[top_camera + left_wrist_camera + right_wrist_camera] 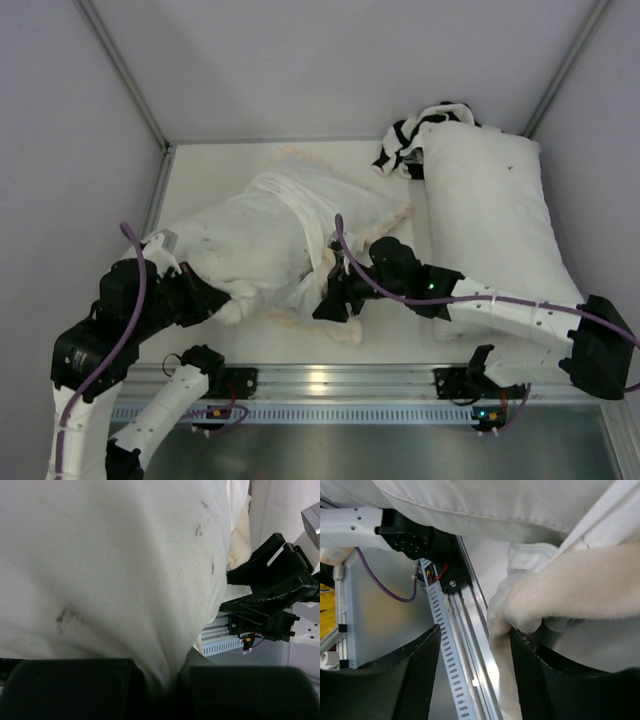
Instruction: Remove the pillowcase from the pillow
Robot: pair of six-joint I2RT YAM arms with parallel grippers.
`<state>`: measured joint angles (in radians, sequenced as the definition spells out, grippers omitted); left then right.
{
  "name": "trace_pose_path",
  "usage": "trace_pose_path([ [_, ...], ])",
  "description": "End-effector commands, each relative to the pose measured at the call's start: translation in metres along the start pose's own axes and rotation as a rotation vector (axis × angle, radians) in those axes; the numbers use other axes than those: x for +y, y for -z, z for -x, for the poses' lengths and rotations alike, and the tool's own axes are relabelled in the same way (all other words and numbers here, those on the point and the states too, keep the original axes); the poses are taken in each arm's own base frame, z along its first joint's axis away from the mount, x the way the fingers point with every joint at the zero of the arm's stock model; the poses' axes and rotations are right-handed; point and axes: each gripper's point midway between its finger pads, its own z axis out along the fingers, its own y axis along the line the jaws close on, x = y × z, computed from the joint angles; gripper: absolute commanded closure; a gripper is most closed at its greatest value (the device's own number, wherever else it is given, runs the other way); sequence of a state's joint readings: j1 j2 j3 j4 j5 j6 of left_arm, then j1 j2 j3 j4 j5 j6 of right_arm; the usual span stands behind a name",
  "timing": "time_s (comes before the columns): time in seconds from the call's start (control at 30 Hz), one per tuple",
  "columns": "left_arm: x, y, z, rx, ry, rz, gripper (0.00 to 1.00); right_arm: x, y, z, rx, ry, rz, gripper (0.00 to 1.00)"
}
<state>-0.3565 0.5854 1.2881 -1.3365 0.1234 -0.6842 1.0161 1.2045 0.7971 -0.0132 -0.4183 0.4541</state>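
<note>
The pillow (pixel 240 245), white with small dark specks, lies slantwise across the middle of the table. The cream-white pillowcase (pixel 320 200) is bunched over its far right half, with the ruffled frill (pixel 385 228) spilling toward the near edge. My left gripper (pixel 215 297) is shut on the pillow's near left corner. In the left wrist view the speckled fabric (pixel 100 570) is pinched between the jaws of that gripper (pixel 160 680). My right gripper (pixel 335 300) stands open at the pillowcase's near frill. The plush frill (pixel 570 590) rests against its right finger (pixel 525 670); nothing is between the jaws.
A longer plain white pillow (pixel 490 210) lies along the right side, a black-and-white cloth (pixel 408 142) at its far end. An aluminium rail (pixel 330 380) runs along the near table edge. Grey walls close the left, back and right.
</note>
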Motion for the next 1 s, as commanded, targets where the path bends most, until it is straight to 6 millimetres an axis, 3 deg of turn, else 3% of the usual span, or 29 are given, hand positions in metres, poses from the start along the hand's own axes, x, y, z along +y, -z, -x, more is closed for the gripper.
trace_pose_path([
  [0.0,-0.001,0.0,0.026,-0.123,-0.043,0.006,1.0,-0.001,0.011,0.017,-0.067,0.056,-0.048,0.44],
  [0.13,0.002,0.002,0.026,-0.13,-0.04,0.022,1.0,-0.027,0.029,0.037,-0.153,0.032,-0.179,0.32],
  [0.37,0.005,0.005,0.026,-0.138,-0.044,0.037,1.0,-0.063,0.063,0.05,-0.221,-0.025,-0.343,0.0],
  [0.47,0.005,0.006,0.026,-0.14,-0.049,0.034,1.0,-0.098,0.088,0.058,-0.303,-0.102,-0.516,0.0],
  [0.6,0.004,0.01,0.027,-0.149,-0.051,0.027,1.0,-0.174,0.127,0.05,-0.38,-0.327,-0.725,0.01],
  [0.73,0.001,0.015,0.03,-0.166,-0.049,0.013,1.0,-0.217,0.132,0.048,-0.419,-0.461,-0.767,0.04],
  [0.77,0.0,0.017,0.03,-0.171,-0.051,0.01,1.0,-0.228,0.127,0.042,-0.399,-0.497,-0.779,0.05],
  [0.93,-0.003,0.028,0.032,-0.194,-0.053,-0.008,1.0,-0.259,0.117,0.055,-0.435,-0.533,-0.801,0.05],
  [0.97,-0.003,0.029,0.031,-0.193,-0.052,-0.005,1.0,-0.269,0.111,0.049,-0.408,-0.566,-0.81,0.06],
])
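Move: The pillowcase's ruffled right edge, which the right hand heads for, lies roughly 23 cm ahead of it, 19 cm to its right and 14 cm below. The white pillow's middle is about 21 cm ahead and 27 cm to the hand's left; a spare pillow stands some 32 cm to the right of the ruffled edge and level with it. From the left hand, pinching the pillow's near corner, that edge lies around 21 cm ahead, 45 cm right and 24 cm lower. Forward and to its right in a sweep of some 27 cm, the right hand leaves the case's loose flap for the ruffled right edge, first rising slightly, then sinking about 10 cm beside it. Its already parted fingers open wide while it swings nearly 60 degrees clockwise. The left hand keeps its pinch on the pillow's corner, drifting just over a centimetre left. ##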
